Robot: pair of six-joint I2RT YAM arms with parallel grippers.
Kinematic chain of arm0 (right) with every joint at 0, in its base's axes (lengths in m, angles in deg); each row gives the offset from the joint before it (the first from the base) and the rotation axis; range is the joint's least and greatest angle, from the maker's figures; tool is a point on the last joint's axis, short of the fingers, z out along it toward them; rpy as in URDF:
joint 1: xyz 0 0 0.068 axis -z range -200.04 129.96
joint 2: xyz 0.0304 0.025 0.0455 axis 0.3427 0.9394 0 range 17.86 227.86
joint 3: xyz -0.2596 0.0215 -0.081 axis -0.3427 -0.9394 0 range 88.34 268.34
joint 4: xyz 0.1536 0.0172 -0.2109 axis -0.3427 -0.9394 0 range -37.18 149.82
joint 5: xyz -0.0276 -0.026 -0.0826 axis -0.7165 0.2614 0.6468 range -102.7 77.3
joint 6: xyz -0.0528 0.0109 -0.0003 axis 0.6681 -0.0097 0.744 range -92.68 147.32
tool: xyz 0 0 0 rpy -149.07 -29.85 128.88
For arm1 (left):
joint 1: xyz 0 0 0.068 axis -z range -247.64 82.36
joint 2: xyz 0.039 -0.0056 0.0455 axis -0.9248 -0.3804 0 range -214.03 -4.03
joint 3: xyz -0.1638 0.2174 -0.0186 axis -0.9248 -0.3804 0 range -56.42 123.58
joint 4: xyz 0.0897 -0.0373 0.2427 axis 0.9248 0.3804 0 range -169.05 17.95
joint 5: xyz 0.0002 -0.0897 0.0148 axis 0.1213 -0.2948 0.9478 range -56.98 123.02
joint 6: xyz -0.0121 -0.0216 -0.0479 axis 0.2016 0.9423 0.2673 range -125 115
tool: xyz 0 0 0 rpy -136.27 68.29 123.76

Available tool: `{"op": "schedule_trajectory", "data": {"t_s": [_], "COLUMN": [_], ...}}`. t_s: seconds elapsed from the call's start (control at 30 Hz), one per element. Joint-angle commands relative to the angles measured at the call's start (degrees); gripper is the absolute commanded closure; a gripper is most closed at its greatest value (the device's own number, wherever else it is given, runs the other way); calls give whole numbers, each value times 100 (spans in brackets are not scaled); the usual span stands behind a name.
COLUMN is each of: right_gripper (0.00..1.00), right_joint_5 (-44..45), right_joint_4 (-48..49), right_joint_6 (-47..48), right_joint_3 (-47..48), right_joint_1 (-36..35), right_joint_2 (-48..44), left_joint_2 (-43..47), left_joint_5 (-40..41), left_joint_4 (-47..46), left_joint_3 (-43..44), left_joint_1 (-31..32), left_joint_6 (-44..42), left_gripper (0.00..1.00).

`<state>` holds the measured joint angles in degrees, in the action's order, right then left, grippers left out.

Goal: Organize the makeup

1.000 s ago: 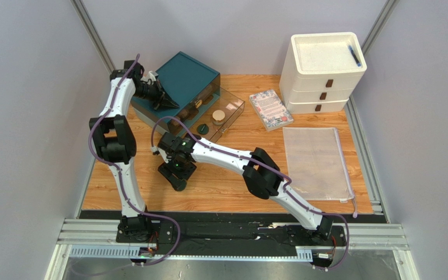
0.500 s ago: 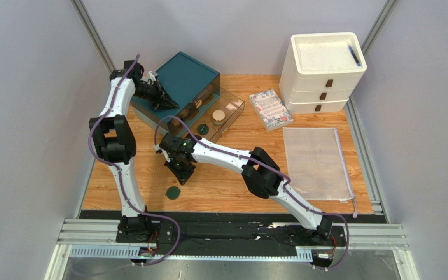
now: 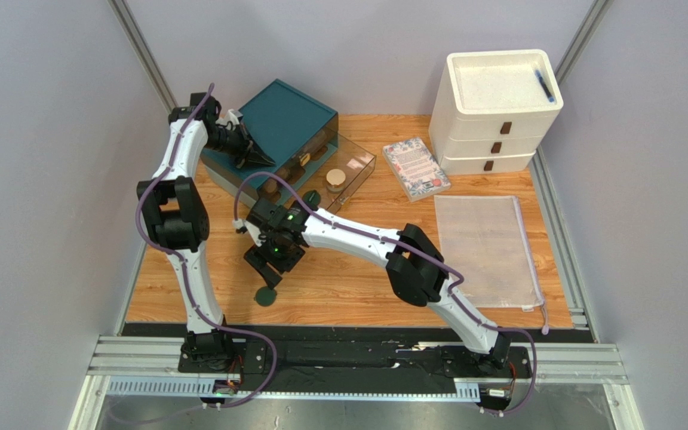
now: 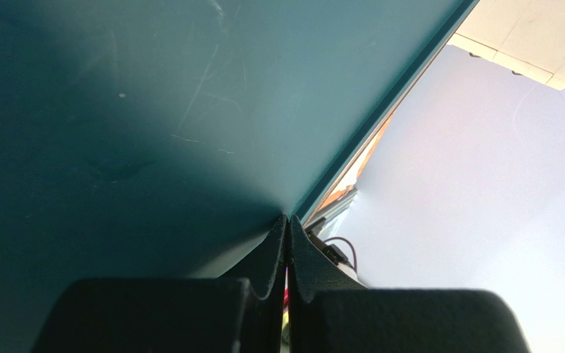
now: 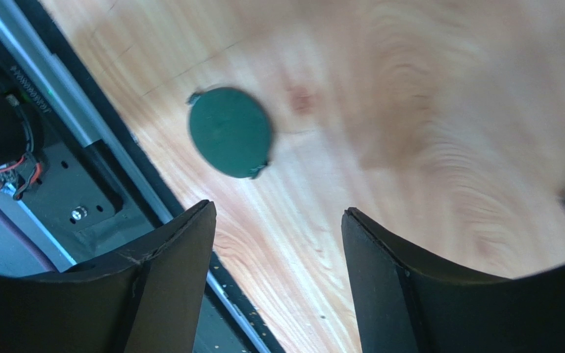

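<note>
A round dark green compact lies flat on the wooden table near the front edge; it also shows in the right wrist view. My right gripper is open and empty, just above and behind it. A second dark compact lies in the teal box's clear tray. A cork-capped jar sits in the box's clear tray, and brown-capped items show under the raised lid. My left gripper is shut, its tips against the teal lid.
A patterned booklet lies right of the box. A clear mesh pouch lies at the right. A white drawer unit stands at the back right with a dark pen on top. The black rail borders the front edge.
The green compact, partly hidden under my right gripper one second ago, now lies uncovered on the table in front of it. The right wrist has shifted slightly. The left arm has not moved.
</note>
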<state>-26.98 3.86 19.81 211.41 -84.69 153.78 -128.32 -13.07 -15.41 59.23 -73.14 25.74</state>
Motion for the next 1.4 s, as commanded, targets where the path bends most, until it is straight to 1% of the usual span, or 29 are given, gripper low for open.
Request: {"op": "schedule_trajectory", "data": {"t_s": [0.0,0.1,0.27,0.37,0.5,0.57,0.6,0.7,0.83,0.9,1.0,1.03,1.13,1.3,1.37], "right_gripper": [32,32,32,32,33,34,34,37,48,51,70,80,100,100,100], "right_joint_5": [-57,-22,294,637,1312,1419,1689,1832,1798,1841,1920,1947,2078,2307,2342], "right_joint_4": [51,77,287,288,375,402,420,420,472,464,542,569,674,903,886], "right_joint_6": [-48,-154,-470,-602,-682,-691,-673,-769,-954,-1111,-1209,-1279,-1402,-1411,-1420], "right_joint_3": [393,508,543,631,596,596,604,648,613,605,500,464,210,-370,-441], "right_joint_1": [-329,-470,-576,-585,-593,-585,-585,-541,-409,-339,-172,-76,126,408,505], "right_joint_2": [145,312,567,787,928,1007,1033,1182,1358,1490,1604,1605,1517,1052,963], "left_joint_2": [-535,-535,-561,-552,-553,-552,-552,-570,-570,-561,-579,-588,-596,-526,-526], "left_joint_5": [1321,1304,1269,1242,1242,1251,1260,1242,1251,1260,1286,1304,1321,1322,1304], "left_joint_4": [140,105,-9,-79,-62,-53,-44,-18,43,96,201,228,333,342,325], "left_joint_3": [-157,-210,-341,-395,-395,-386,-369,-342,-272,-237,-140,-79,9,-96,-105], "left_joint_1": [-74,-74,-74,-83,-83,-83,-74,-83,-74,-74,-74,-74,-74,-74,-74], "left_joint_6": [-279,-288,-271,-270,-288,-297,-297,-297,-297,-314,-349,-367,-420,-437,-429], "left_gripper": [100,100,100,100,100,100,100,100,100,100,100,100,100,100,100]}}
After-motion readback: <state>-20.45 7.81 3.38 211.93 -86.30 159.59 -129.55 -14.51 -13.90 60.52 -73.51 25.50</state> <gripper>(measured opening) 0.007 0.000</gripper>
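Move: The green disc lies flat on the table some 3 cm back and 3 cm to the left of the open right gripper, about 5 cm below it. In the open clear drawer, the other green disc is about 17 cm ahead and 7 cm to the right of this hand, and the gold-lidded jar about 21 cm ahead and 12 cm to the right. From the left hand, the loose green disc is roughly 28 cm back, 2 cm to the left and 16 cm down. Take the open right gripper back about 4.5 cm and a little left over the loose green disc, then sink it nearly 5 cm to the table. From there draw it forward again by about as much, shutting the fingers fully on the disc's near edge and turning the hand some 15 degrees clockwise as they close. ##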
